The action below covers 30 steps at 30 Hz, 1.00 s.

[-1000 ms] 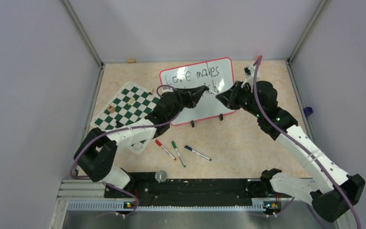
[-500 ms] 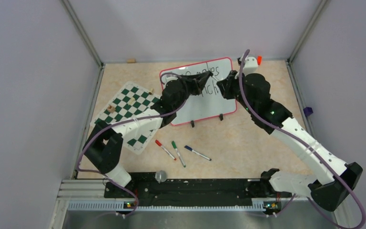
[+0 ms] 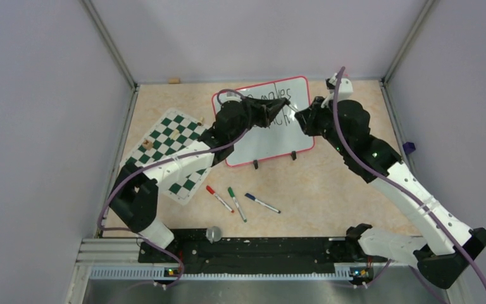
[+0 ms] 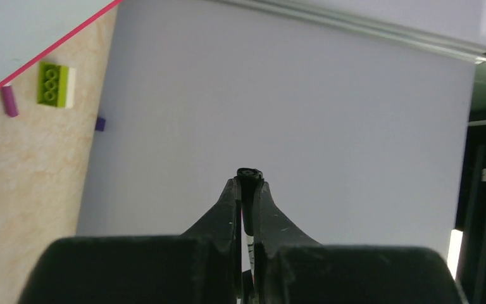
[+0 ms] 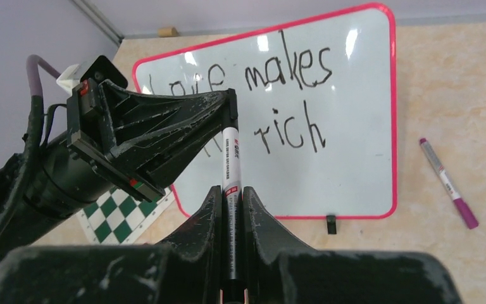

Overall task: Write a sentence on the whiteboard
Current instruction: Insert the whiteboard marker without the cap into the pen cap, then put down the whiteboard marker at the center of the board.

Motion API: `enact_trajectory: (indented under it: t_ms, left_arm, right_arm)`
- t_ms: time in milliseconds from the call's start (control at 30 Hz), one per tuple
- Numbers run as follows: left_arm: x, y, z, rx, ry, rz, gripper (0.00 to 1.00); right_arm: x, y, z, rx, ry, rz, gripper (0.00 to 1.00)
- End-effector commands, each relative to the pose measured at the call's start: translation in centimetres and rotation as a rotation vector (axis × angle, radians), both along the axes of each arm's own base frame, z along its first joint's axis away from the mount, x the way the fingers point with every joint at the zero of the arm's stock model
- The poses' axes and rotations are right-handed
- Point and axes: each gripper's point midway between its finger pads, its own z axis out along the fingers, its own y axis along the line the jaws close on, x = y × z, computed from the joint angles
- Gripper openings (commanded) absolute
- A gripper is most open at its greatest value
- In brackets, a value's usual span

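The whiteboard [image 5: 348, 164], white with a thin red frame, stands at the back of the table [image 3: 272, 140]. The sentence [image 5: 285, 82] is in black; "Love makes" and "rich" show, and the left arm hides part of it. My right gripper [image 5: 230, 190] is shut on the barrel of a black marker [image 5: 230, 158] above the board. My left gripper [image 4: 248, 180] is shut on the marker's black cap end [image 4: 249, 173]. The two grippers meet tip to tip over the board's upper right, left gripper [image 3: 283, 102] and right gripper [image 3: 299, 114].
A green-and-white checkered mat [image 3: 171, 142] lies left of the board. Red [image 3: 219, 198], green [image 3: 236, 203] and blue [image 3: 262, 202] markers lie in front. A purple marker [image 5: 448, 183] lies right of the board. A green brick [image 4: 55, 84] sits near the wall.
Both arms rose and moved toward the back over the board. The gripper tips, already together a second ago, still meet at the marker.
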Motion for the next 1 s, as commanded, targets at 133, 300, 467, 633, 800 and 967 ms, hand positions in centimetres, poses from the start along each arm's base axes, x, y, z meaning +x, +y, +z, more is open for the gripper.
enact_trajectory:
  t_ms: [133,300,467,633,800,967]
  left_arm:
    - [-11.7,-2.3,1.5,0.166,-0.129,-0.435,0.36]
    - [-10.9,1.2,-0.2,0.367,-0.122,-0.366,0.97]
    - [-10.1,5.9,-1.5,0.525,-0.148,-0.272,0.99]
    - [-10.0,10.6,-3.2,0.656,-0.203,-0.127,0.97]
    - [-10.0,13.9,-4.6,0.797,-0.239,-0.068,0.94]
    - [-10.5,15.5,-5.1,0.924,-0.307,-0.084,0.94]
  right_arm:
    - [-2.4,-1.0,-0.3,0.142,0.016,0.005,0.00]
    - [-5.3,-2.0,-2.2,0.138,0.079,0.044,0.00]
    - [-8.6,-1.8,-6.3,0.098,0.208,0.150,0.00]
    - [-10.8,-0.6,-11.3,0.099,0.352,0.246,0.00]
    - [-10.8,0.0,-14.0,0.127,0.395,0.262,0.00]
    - [-10.1,1.0,-15.6,0.199,0.420,0.299,0.00]
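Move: The black cap is pinched in the left fingertips and already covers the tip of the marker held in the right gripper, about 6 cm ahead of the right hand, 3 cm left and 2 cm lower. The whiteboard's middle lies some 18 cm ahead of the left hand, 4 cm left and 33 cm below. From the right hand, the blue marker lies about 11 cm back and 10 cm left on the table, 34 cm down. Spread the left fingers wide to let go of the cap. Draw that gripper back about 10 cm, then swing it leftward, away from the marker, rolling some 45 degrees so its left side rises. Meanwhile keep the right pinch on the marker and carry it down about 17 cm and back some 11 cm, away from the whiteboard, tipping the fingers further downward. ##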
